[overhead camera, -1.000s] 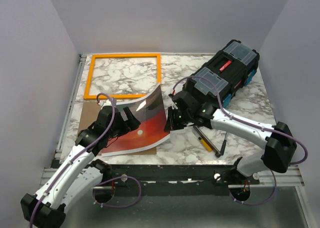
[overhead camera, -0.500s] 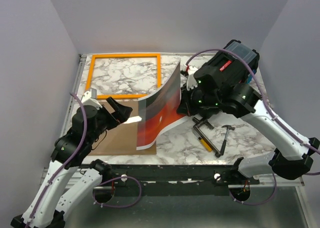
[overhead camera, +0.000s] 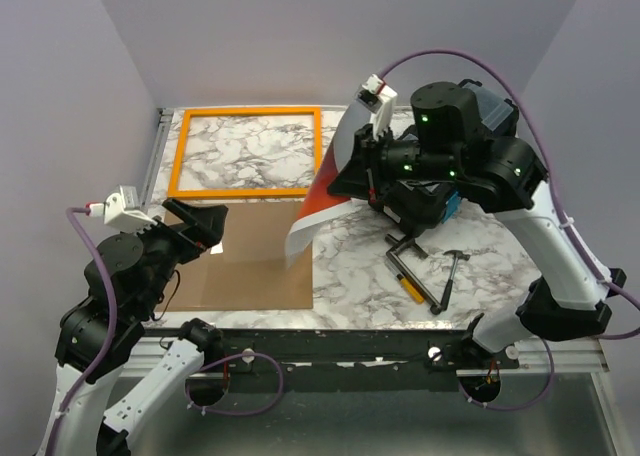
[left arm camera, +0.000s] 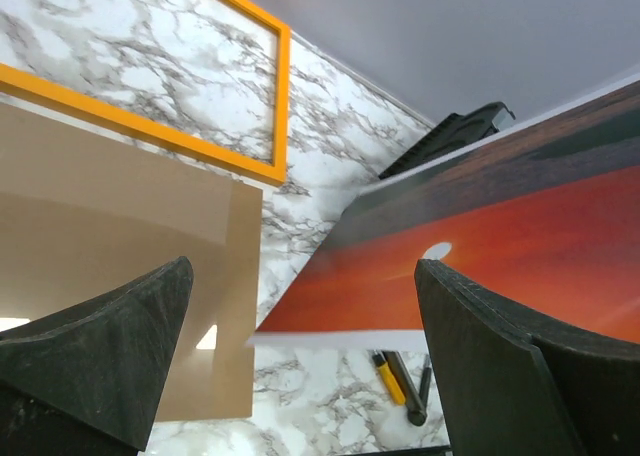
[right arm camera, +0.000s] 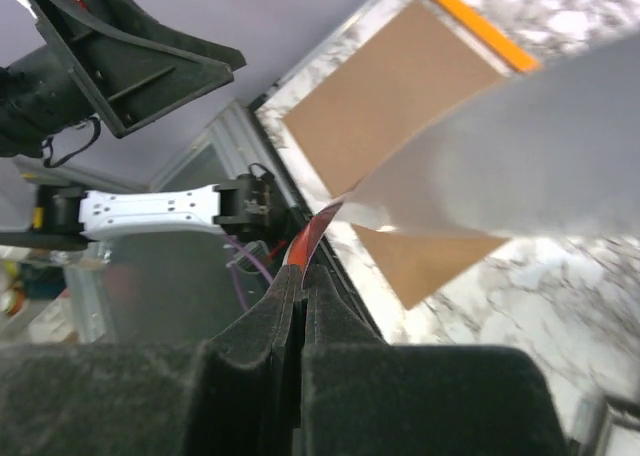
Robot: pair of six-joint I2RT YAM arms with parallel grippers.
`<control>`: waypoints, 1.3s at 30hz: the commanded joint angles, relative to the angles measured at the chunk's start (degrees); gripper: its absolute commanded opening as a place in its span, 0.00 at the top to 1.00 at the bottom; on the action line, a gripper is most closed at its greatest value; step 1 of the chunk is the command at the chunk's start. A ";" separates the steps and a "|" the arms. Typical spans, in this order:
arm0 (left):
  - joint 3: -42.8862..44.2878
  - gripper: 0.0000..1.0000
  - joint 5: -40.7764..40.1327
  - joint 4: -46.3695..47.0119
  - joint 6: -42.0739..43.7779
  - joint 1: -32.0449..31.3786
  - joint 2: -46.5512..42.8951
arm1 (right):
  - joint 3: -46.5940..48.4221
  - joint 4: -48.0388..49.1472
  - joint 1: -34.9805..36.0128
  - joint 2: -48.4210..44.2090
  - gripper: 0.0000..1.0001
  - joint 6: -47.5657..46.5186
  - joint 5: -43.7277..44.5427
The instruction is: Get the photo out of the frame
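Note:
The photo (overhead camera: 315, 201), a bendy sunset sheet with a white back, hangs curled in the air above the table's middle. My right gripper (overhead camera: 342, 174) is shut on its edge; in the right wrist view the closed gripper (right arm camera: 303, 276) pinches a red corner of the photo (right arm camera: 530, 166). The orange frame (overhead camera: 250, 190) lies flat at the back left, showing only marble inside it. My left gripper (overhead camera: 205, 228) is raised over the front left, open and holding nothing. In the left wrist view the left gripper (left arm camera: 300, 376) looks at the photo (left arm camera: 500, 236) and frame (left arm camera: 280, 96).
A brown backing board (overhead camera: 250, 266) lies flat in front of the frame. A black toolbox (overhead camera: 490, 101) sits at the back right, mostly behind my right arm. A yellow-handled tool (overhead camera: 410, 286) and dark hand tools (overhead camera: 445, 276) lie at the front right.
My right gripper has lifted the photo up and toward the back right, off the brown board. My left arm has drawn back to the left and risen, still open.

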 commanded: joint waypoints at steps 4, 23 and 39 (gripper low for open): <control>8.61 0.03 -10.54 -6.96 5.64 0.26 -3.08 | 0.20 16.19 0.23 8.59 1.00 5.91 -12.84; 24.19 0.03 -19.45 -8.20 14.29 0.18 -8.69 | -9.60 63.68 3.58 13.66 1.00 29.03 -15.80; 13.61 0.04 -13.54 -7.96 7.88 -0.02 -9.03 | -74.93 99.64 3.67 9.70 1.00 42.28 -3.65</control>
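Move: The right hand already grips an edge of the photo up in the air; the bare brown board, over which it takes the photo, has its middle some 24 cm to the left, 6 cm ahead and about 42 cm below. The orange frame lies about 27 cm beyond the board, the toolbox roughly 28 cm ahead and 26 cm to the hand's right. From the empty, open left hand, the board's middle is about 7 cm ahead, level sideways, 34 cm down. Leftward first, the right hand sweeps the pinched photo some 16 cm towards the board, rising a little, then drops steeply by about 30 cm, easing back right slightly; its wrist rolls and the fingers come to about level, still shut. The open left hand backs off up, back and left, then starts to return down and forward. ##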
